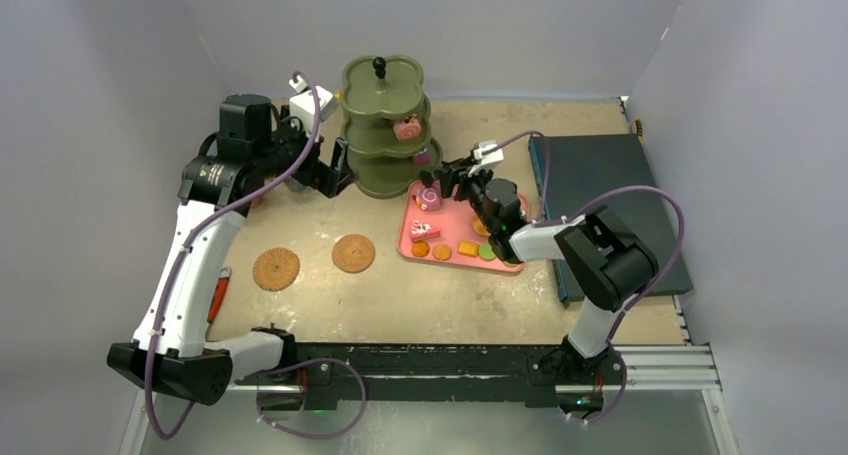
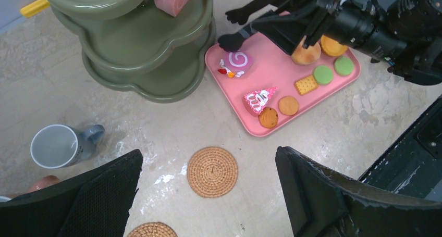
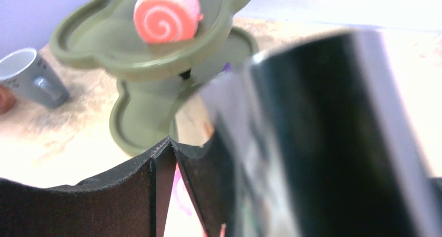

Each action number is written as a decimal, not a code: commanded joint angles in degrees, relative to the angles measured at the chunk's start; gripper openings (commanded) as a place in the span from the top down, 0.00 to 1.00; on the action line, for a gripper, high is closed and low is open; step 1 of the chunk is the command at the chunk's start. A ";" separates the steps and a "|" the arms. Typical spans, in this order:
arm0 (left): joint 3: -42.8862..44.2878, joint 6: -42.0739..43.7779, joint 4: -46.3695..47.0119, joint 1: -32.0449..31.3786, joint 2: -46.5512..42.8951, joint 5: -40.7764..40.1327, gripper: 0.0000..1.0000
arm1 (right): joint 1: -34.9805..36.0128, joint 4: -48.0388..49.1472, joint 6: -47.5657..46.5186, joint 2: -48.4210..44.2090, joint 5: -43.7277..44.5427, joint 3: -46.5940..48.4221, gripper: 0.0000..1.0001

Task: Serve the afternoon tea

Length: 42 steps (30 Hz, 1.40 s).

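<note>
The olive three-tier stand (image 1: 385,125) (image 2: 146,44) (image 3: 156,49) carries a pink swirl roll (image 1: 407,128) (image 3: 167,13) on its middle tier. Another swirl roll (image 1: 429,197) (image 2: 237,60) lies on the pink tray (image 1: 452,233) among cookies, green macarons (image 2: 323,74) and a cake slice (image 2: 259,99). My right gripper (image 1: 468,183) holds black tongs (image 2: 271,18), whose spread tips hover just above that tray roll. My left gripper (image 1: 335,170) (image 2: 208,153) stands open beside the stand's left side, high over a coaster (image 2: 212,171). A grey-blue cup (image 2: 57,146) and a terracotta cup (image 2: 44,182) sit left of the stand.
Two woven coasters (image 1: 276,269) (image 1: 353,253) lie on the near-left part of the table. A dark blue board (image 1: 610,205) covers the right side. An orange-handled tool (image 1: 218,295) rests by the left arm. Grey walls close in on three sides.
</note>
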 commanded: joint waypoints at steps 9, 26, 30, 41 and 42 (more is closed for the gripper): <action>1.26 -0.95 1.14 0.25 -1.60 2.01 0.01 | 4.65 3.15 0.50 -3.95 2.59 -6.14 0.33; 1.16 -0.83 1.24 0.23 -1.51 1.90 0.01 | 7.60 0.45 -4.24 -10.32 7.34 -8.16 0.33; 1.41 -0.84 1.16 0.25 -1.64 1.90 0.01 | 9.03 0.25 -4.28 -9.72 7.03 -8.50 0.32; 2.09 -0.29 0.62 0.21 -1.69 1.47 0.01 | 9.32 0.85 -6.07 -4.05 8.27 -6.38 0.33; 2.05 -0.27 0.62 0.23 -1.69 1.47 0.01 | 9.30 1.03 -6.32 -3.75 8.30 -6.02 0.33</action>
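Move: The right hand still grips the tongs. The purple swirl cake lies about 5 cm ahead of this hand, 8 cm to its left and 13 cm below. The pink cake slice is about 9 cm nearer the base than the swirl cake; the purple slice on the bottom tier is some 9 cm beyond it. From the idle left hand, the swirl cake is roughly 19 cm ahead, 23 cm right and 28 cm below. Right hand draws its tongs back some 6 cm, slightly left, dipping, lifting, then lowering around the swirl cake. ##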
